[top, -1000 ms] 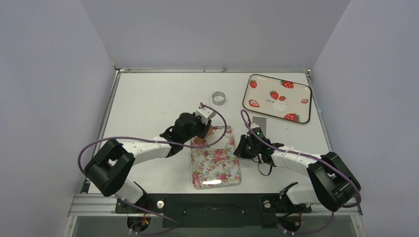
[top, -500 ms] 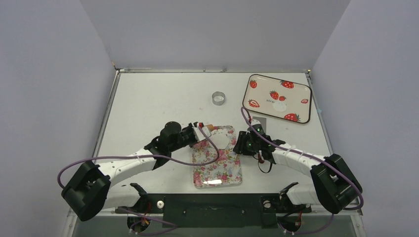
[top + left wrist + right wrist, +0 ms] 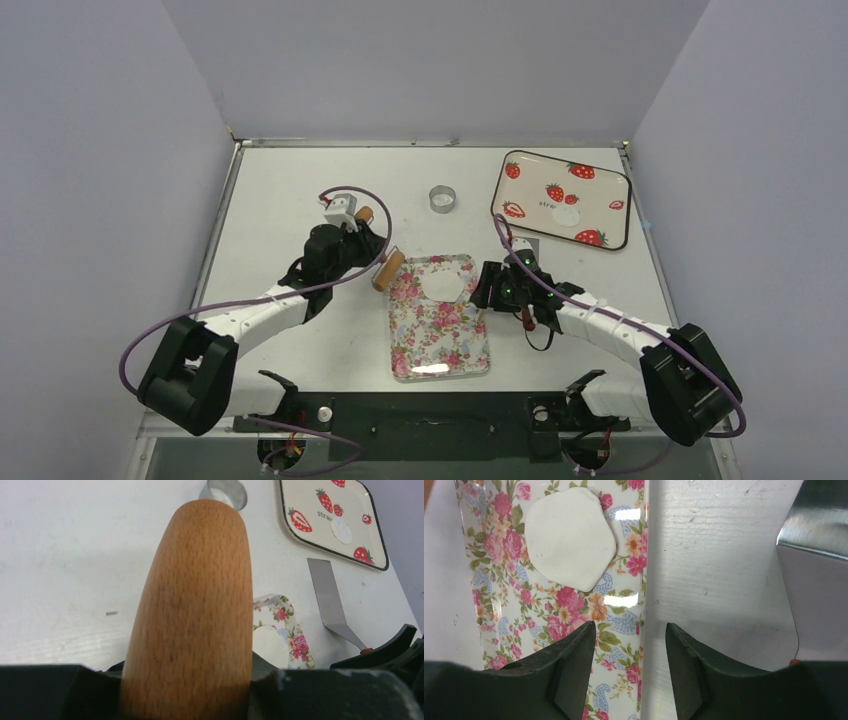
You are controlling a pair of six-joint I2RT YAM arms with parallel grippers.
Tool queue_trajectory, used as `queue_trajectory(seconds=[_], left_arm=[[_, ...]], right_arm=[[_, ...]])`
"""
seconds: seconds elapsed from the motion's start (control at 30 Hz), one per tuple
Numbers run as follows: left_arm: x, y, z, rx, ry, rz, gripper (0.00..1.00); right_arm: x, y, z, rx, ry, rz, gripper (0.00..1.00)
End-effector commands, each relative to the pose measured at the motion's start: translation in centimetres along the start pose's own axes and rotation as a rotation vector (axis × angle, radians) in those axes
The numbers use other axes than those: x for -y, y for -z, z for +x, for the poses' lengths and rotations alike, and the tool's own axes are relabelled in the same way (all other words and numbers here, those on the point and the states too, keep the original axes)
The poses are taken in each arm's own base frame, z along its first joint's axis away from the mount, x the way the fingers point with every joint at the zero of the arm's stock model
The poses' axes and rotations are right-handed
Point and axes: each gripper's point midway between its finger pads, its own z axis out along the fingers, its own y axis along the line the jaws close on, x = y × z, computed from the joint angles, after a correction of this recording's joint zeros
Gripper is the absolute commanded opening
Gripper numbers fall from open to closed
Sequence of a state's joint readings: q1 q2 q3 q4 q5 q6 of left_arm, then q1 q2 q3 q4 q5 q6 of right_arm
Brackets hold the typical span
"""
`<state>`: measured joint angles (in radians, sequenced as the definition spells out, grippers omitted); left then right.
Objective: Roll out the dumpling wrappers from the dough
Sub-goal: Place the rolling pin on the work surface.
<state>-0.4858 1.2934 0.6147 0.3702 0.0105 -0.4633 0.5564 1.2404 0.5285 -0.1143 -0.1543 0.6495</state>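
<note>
The dough (image 3: 569, 537) is a flattened white patch at the far end of the floral tray (image 3: 624, 625), also seen from above as the dough (image 3: 445, 283) on the floral tray (image 3: 440, 340). My left gripper (image 3: 372, 244) is shut on the brown wooden roller (image 3: 388, 270), held left of the tray over the table; the roller (image 3: 195, 605) fills the left wrist view. My right gripper (image 3: 630, 635) is open, one finger on each side of the tray's right rim. One round dumpling wrapper (image 3: 567, 215) lies on the strawberry plate (image 3: 600, 190).
A silver metal ring (image 3: 442, 198) stands on the table behind the floral tray. The spatula's shiny blade (image 3: 521, 246) lies just right of the tray, beside my right gripper, its red handle under the right arm. The spatula blade (image 3: 819, 580) shows at the right.
My left arm has carried the roller off the floral tray, to the left and farther back. My right gripper has opened at the tray's right rim.
</note>
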Motion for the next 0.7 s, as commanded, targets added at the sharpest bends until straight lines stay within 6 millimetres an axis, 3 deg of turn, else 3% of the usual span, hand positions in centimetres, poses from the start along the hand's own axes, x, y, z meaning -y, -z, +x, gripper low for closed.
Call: queue_trajectory(seconds=[0.0,0.17,0.33,0.5,0.57,0.6,0.67], left_arm=[[-1.0,0.1,1.0,0.053,0.247,-0.017,0.0],[-2.6,0.9,4.0,0.039,0.239,-0.034,0.0],[-2.2,1.2,5.1,0.024,0.383,-0.033,0.0],[-5.4,1.6,5.5,0.056,0.304,-0.167,0.0],[-4.8,1.9,6.0,0.041,0.221,-0.115,0.14],[-4.5,2.0,6.0,0.037,0.199,-0.093,0.27],[-4.2,2.1,6.7,0.002,0.168,-0.075,0.31]], right_arm=[[-0.5,0.7,-1.5,0.047,-0.014,0.007,0.5],[-0.4,0.7,-1.2,0.024,-0.01,0.024,0.5],[-0.7,0.6,-1.3,-0.004,0.001,0.027,0.5],[-0.7,0.5,-1.4,-0.017,0.015,0.039,0.5],[-0.7,0.5,-1.4,-0.019,0.014,0.038,0.5],[-0.7,0.4,-1.3,-0.024,0.014,0.038,0.5],[-0.7,0.3,-1.3,-0.029,0.015,0.038,0.5]])
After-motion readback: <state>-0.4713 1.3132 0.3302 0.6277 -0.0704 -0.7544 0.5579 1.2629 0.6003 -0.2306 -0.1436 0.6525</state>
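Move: The left hand still holds the rolling pin in the air; the patch of work surface where it is to lie is about 3 cm back, 3 cm left and 8 cm below. The dough wrapper lies about 6 cm back and 12 cm right, the metal ring about 13 cm ahead and 13 cm right. From the right hand, that patch lies some 22 cm left and 6 cm ahead. Left hand, still gripping the rolling pin, lowers it about 7 cm, drifting back and left beside the floral board. ##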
